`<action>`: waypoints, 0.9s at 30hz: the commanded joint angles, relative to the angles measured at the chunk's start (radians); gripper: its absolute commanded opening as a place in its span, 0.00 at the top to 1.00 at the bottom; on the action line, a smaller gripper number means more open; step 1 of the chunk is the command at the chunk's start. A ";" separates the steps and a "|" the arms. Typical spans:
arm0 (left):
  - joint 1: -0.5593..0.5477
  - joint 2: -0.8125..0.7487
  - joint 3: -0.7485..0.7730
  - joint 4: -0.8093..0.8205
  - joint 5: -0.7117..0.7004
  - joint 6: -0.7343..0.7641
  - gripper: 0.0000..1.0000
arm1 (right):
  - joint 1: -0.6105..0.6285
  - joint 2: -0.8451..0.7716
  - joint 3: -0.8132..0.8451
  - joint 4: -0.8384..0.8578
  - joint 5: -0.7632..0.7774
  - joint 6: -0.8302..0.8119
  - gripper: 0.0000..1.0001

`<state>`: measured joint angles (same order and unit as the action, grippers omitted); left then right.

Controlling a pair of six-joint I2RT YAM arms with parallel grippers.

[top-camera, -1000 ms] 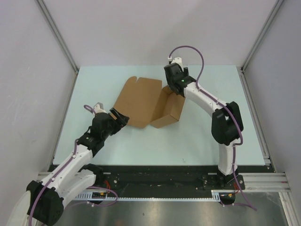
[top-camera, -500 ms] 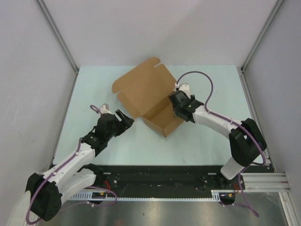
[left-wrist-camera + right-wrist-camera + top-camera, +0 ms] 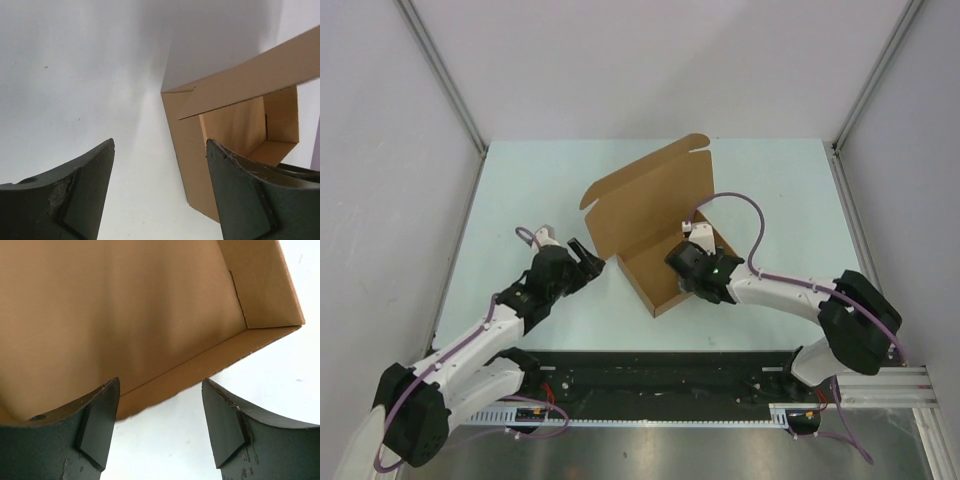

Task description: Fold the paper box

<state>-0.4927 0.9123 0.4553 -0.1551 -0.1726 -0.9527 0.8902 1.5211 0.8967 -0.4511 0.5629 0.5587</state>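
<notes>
The paper box [image 3: 660,282] is a brown cardboard tray in mid-table, its wide lid [image 3: 645,200] standing up and leaning toward the back. My left gripper [image 3: 590,255] hovers open just left of the box's near-left corner. In the left wrist view that gripper [image 3: 160,142] has the box corner [image 3: 185,150] close to its right finger, with the box's edge and table showing between the jaws. My right gripper [image 3: 682,268] is open at the tray's right end. The right wrist view has this gripper [image 3: 160,382] low by a side wall [image 3: 200,365], holding nothing.
The pale green table [image 3: 520,200] is enclosed by grey panels on the left, back and right. A black rail [image 3: 650,375] with the arm bases runs along the near edge. A purple cable [image 3: 740,215] loops above the right wrist.
The box has swung round and slid toward the near edge, and its lid has risen. My right arm swept from the far side down to the tray's right end. The left gripper edged rightward.
</notes>
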 commanded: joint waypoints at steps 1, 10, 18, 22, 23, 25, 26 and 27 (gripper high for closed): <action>-0.038 -0.012 -0.006 -0.021 -0.033 -0.018 0.21 | 0.061 -0.120 0.002 -0.029 0.096 0.090 0.28; -0.207 -0.056 -0.009 0.000 -0.143 -0.075 0.21 | -0.021 -0.355 0.005 -0.043 0.235 -0.106 0.26; -0.284 0.135 0.077 0.016 -0.202 -0.077 0.20 | -0.207 -0.202 -0.001 0.262 0.069 -0.408 0.25; -0.284 0.220 0.118 0.005 -0.211 -0.054 0.20 | -0.272 -0.121 0.031 0.354 -0.012 -0.442 0.25; -0.282 0.229 0.123 0.006 -0.215 -0.051 0.19 | -0.277 -0.095 0.039 0.361 -0.026 -0.448 0.24; -0.282 0.244 0.123 0.025 -0.226 -0.046 0.19 | -0.287 -0.059 0.048 0.387 -0.034 -0.470 0.24; -0.282 0.249 0.125 0.031 -0.231 -0.037 0.19 | -0.292 -0.023 0.062 0.390 -0.053 -0.470 0.24; -0.282 0.261 0.128 0.038 -0.231 -0.031 0.19 | -0.303 -0.004 0.068 0.390 -0.072 -0.468 0.24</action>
<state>-0.7704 1.1557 0.5400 -0.1493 -0.3523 -1.0054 0.6064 1.4506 0.9043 -0.1589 0.5667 0.1448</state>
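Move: The box's right side wall lies about 8 cm ahead of the right hand, 6 cm to its right and a little below. The front wall is some 3 cm back from that hand and about 3 cm below; the raised lid's middle is roughly 14 cm ahead, 10 cm to its left and 2 cm higher. For the left hand, the box's left side wall is about 9 cm right, 3 cm back and 7 cm down, the lid 13 cm ahead and 13 cm right. The box's right side wall is where the right hand heads: it lifts about 11 cm off the front wall's place, then swings forward and right over the tray, sinking some 5 cm, fingers tilting up about 15 degrees. Towards the left wall the left hand slides about 5 cm right, drawing slightly back, then sinks beside it. Both stay open; contact can't be seen. ##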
